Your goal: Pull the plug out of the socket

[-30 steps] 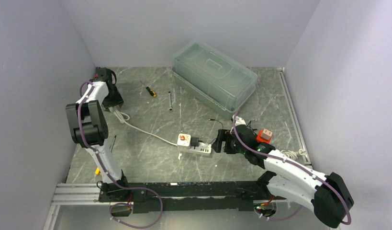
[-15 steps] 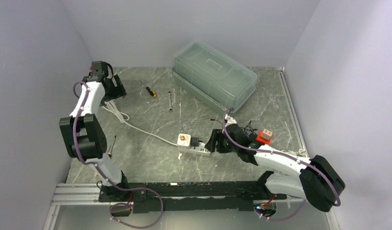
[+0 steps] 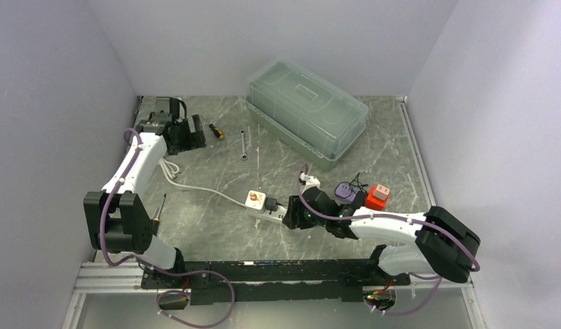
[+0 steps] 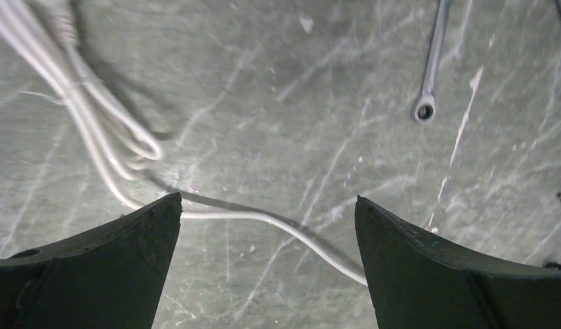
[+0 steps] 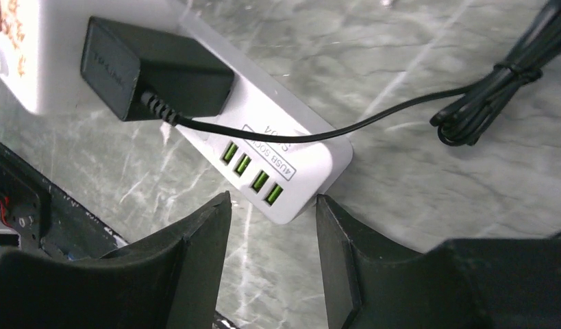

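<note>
A white power strip lies at the table's middle with a black plug adapter seated in it. In the right wrist view the strip's end with green USB ports lies just ahead of my open right gripper, and the black plug sits further along the strip with its thin black cord running right. The right gripper holds nothing. My left gripper hovers open and empty at the back left, above the strip's white cable.
A translucent lidded box stands at the back. A screwdriver and a wrench lie near the left gripper. A red block and a bundled black cord lie right of the strip.
The left arm has swung from the back left corner rightward over the cable. The right gripper has moved left up to the strip's end, and the strip has shifted slightly left.
</note>
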Controlling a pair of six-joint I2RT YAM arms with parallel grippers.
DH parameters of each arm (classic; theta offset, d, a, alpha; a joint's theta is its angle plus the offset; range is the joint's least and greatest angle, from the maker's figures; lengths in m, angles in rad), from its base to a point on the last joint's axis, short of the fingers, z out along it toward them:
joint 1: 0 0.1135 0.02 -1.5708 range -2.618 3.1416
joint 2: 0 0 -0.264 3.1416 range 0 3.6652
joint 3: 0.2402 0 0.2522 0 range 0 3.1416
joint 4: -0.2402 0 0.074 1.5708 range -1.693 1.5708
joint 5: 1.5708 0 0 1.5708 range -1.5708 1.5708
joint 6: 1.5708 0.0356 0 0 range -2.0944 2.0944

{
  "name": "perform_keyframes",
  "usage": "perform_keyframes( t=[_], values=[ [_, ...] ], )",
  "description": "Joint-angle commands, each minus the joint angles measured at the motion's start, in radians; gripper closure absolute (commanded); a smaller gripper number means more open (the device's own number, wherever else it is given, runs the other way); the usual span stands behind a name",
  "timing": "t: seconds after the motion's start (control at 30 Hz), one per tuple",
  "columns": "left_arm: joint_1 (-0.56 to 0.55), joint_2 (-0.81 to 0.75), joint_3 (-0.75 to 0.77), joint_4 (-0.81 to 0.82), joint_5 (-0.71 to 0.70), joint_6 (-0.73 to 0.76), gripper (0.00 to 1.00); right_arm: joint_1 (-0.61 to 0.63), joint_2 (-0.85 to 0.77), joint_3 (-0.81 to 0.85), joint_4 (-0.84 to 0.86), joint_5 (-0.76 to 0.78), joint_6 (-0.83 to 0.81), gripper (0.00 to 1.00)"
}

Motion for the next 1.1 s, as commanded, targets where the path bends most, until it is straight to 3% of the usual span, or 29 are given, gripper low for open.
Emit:
perform_keyframes(
  t=[0.0,0.4,0.67,0.8,1.07],
  values=[
    [-0.057,-0.053,-0.044,0.008,0.026,0.021,0.00,0.076,0.047,0.081,0.095,0.075,0.022,0.49],
    [-0.094,-0.078,-0.116,-0.033,0.038,0.010,0.00,0.254,0.236,0.228,0.266,0.108,-0.033,0.51],
    [-0.094,-0.118,-0.131,-0.024,0.020,0.002,0.00,0.258,0.132,0.255,0.109,0.194,-0.157,0.39],
    [-0.094,-0.117,-0.131,-0.024,0.043,-0.003,0.00,0.216,0.112,0.271,0.089,0.137,-0.302,0.32],
    [-0.094,-0.120,-0.134,-0.017,0.053,-0.009,0.00,0.149,0.259,0.353,0.221,-0.118,-0.536,0.26]
  ],
)
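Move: The black plug on the socket strip lies about 5 cm left of the right hand, 4 cm ahead and 2 cm above; the strip's free end is already between the open fingertips. The white cube on the strip is roughly 9 cm left and 5 cm ahead, and the black cord bundle some 7 cm ahead and 2 cm right. From the left hand, the plug is about 17 cm right, 19 cm back and 12 cm below. Leftward and low, the right hand goes about 11 cm, drifting slightly back, shoving the socket strip along by its free end; then it rises clear by some 6 cm, swings forward again, tilts up and turns counter-clockwise some 20 degrees each, fingers opening wider. The empty left hand, wide open, eases back and right towards the strip. ##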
